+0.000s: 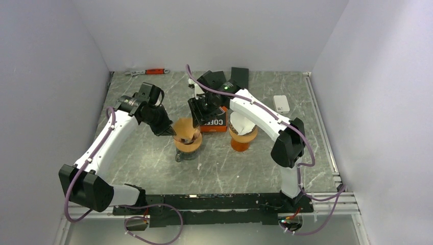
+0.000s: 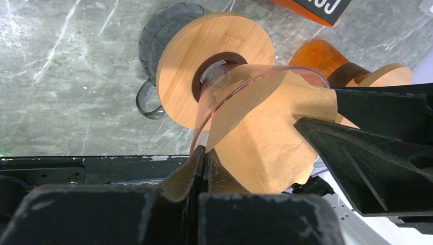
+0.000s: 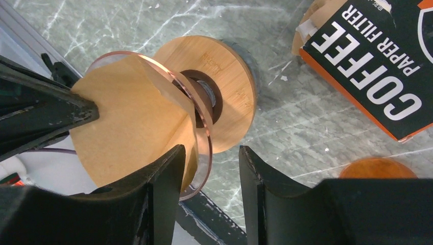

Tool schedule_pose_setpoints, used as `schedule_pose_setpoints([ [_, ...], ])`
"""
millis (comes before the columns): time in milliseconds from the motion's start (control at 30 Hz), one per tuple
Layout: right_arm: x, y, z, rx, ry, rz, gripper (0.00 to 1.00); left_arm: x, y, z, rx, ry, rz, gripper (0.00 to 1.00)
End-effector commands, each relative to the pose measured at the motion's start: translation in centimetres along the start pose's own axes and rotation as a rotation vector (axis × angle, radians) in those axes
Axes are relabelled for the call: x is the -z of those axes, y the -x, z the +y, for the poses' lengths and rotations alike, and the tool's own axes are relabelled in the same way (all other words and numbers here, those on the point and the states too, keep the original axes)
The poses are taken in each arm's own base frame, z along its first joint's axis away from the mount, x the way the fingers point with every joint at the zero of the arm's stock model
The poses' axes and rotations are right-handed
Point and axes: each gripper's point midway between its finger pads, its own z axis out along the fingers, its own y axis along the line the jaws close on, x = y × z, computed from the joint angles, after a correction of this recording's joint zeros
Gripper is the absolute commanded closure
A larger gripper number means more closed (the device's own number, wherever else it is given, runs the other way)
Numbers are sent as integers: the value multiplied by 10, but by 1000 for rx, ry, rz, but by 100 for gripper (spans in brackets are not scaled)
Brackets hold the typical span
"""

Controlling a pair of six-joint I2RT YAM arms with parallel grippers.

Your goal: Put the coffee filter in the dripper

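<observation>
A clear dripper (image 1: 188, 145) with a round wooden collar (image 2: 204, 46) stands on a dark glass server mid-table. The brown paper coffee filter (image 1: 185, 130) sits in its cone, rising above the rim (image 2: 265, 138). My left gripper (image 2: 204, 153) is shut on the filter's edge right at the dripper's rim, on its left side (image 1: 172, 132). My right gripper (image 3: 211, 149) is open at the far side (image 1: 196, 120). One of its fingers lies against the filter (image 3: 127, 117), the other outside the rim, so the dripper's wall sits between them.
An orange-and-black coffee filter box (image 1: 214, 124) lies just behind the dripper. A second, orange dripper (image 1: 242, 135) holding a white filter stands to its right. A red-handled wrench (image 1: 150, 72), a white device (image 1: 281, 103) and black items (image 1: 237, 75) lie farther back.
</observation>
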Motion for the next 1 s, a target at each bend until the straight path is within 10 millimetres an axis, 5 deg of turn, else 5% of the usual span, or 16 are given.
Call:
schedule_pose_setpoints([
  [0, -6, -5, -11, 23, -44, 14, 53, 6, 6, 2, -36, 17, -29, 100],
  [333, -14, -13, -18, 42, -68, 38, 53, -3, 7, 4, -54, 19, -28, 100],
  [667, -14, -8, -3, 35, 5, 25, 50, 2, 15, -11, -92, -17, -26, 99],
  [800, -12, -6, -1, 36, 13, 20, 50, 20, 19, -24, -91, -40, -40, 64],
  [967, -9, -4, 2, 36, 21, 12, 49, 37, 19, -34, -82, -47, -19, 49],
])
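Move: The dripper that takes the brown filter has its middle about 5 cm to the right of the left hand, level in reach and some 4 cm lower; the wooden collar sits about 5 cm beneath it. From the right hand, the dripper's middle is roughly 3 cm left, 2 cm back and 4 cm down. The filter box lies on the table 9 cm ahead and 7 cm right of the right hand; the dripper with the white filter stands 18 cm to its right, about 1 cm farther out. One finger of the right hand goes down inside the brown filter, the other outside the dripper's rim, as that hand sinks about 2 cm with its gap kept half open. The left hand, still pinching the filter's left edge, eases down about 1 cm, then opens to nearly half, lets go and lifts away some 3.5 cm, drifting forward. ##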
